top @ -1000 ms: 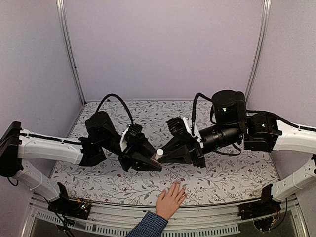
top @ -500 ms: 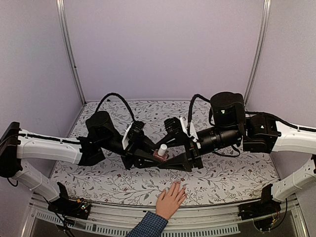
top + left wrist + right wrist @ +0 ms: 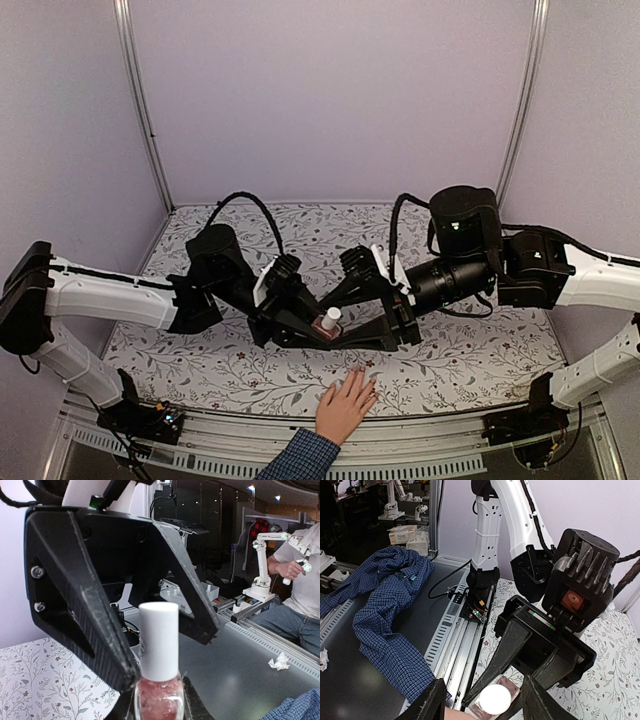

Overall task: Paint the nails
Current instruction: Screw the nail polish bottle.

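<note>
A light-skinned hand (image 3: 347, 403) with a blue checked cuff (image 3: 300, 455) lies palm down at the table's front edge. Its nails are just visible. My left gripper (image 3: 322, 331) is shut on a small pink bottle (image 3: 326, 325) with a white cap (image 3: 331, 314), held upright above the table just behind the hand. In the left wrist view the bottle (image 3: 159, 700) fills the bottom centre. My right gripper (image 3: 338, 320) is open, with one finger on each side of the cap and not touching it. In the right wrist view the cap (image 3: 495, 699) sits between my fingers (image 3: 431, 704).
The table has a floral cloth (image 3: 470, 350). A metal rail (image 3: 430, 465) runs along its front edge. Plain walls stand at the back and both sides. A blue checked sleeve (image 3: 395, 645) lies over the dark bench beyond the rail.
My right gripper has opened and now straddles the cap. My left arm has lowered the bottle a little. The hand has not moved.
</note>
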{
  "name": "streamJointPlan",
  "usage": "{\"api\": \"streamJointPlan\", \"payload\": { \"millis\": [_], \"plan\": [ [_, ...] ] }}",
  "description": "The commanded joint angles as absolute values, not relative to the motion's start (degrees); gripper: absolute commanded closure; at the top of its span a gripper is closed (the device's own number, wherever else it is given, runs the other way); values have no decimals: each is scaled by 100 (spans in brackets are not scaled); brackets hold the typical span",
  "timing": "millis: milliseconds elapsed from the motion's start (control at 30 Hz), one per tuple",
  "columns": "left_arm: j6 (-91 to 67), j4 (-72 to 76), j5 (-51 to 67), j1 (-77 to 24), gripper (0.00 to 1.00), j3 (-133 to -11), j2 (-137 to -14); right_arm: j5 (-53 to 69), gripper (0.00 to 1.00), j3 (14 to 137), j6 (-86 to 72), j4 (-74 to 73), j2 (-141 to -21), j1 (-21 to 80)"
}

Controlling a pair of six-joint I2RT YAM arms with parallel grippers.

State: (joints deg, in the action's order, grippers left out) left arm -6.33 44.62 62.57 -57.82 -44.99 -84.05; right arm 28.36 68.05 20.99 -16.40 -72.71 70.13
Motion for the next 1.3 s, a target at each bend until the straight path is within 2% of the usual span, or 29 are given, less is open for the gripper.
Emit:
{"api": "streamJointPlan", "payload": {
  "millis": [0, 100, 267, 433, 933, 1267],
  "plan": [
    [-599, 4447, 6435, -5840, 100, -4694, -8493, 3022, 50, 7018, 2218, -1696, -7210, 7040],
    [-594, 4447, 6438, -5850, 100, -4719, -8529, 3056, 58, 7039, 2232, -1705, -7218, 7040],
    [-586, 4451, 6447, -5854, 100, -4740, -8551, 3067, 65, 7056, 2241, -1720, -7229, 7041],
    [-588, 4456, 6433, -5865, 100, -4746, -8563, 3101, 65, 7058, 2250, -1727, -7247, 7040],
    [-561, 4428, 6387, -5893, 100, -4781, -8566, 3105, 86, 7035, 2254, -1745, -7282, 7042],
    [-584, 4620, 6082, -5846, 100, -4698, -8330, 3004, 94, 6850, 2190, -1692, -7338, 7040]
  ]
}}
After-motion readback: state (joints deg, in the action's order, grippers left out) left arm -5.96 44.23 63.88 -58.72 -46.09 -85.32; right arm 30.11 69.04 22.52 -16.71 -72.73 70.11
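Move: The white cap of the nail polish bottle stands between my open right fingertips, about 1 cm ahead of their midpoint and 1 cm above it. The pink bottle body, still pinched by my left hand, lies 2 cm left of my right hand, level with it front to back, and 3 cm lower. The person's hand is some 30 cm below, about 3 cm back and 3 cm right. From my left hand the cap is about 1 cm ahead, 1 cm right and 3 cm above. I close my right fingers from a bit over half open until they pinch the white cap from both sides, lifting that hand by about 1 cm and easing it barely back as they shut, with almost no turn of the wrist. My left hand keeps its grip on the bottle body and holds it nearly still beneath. ##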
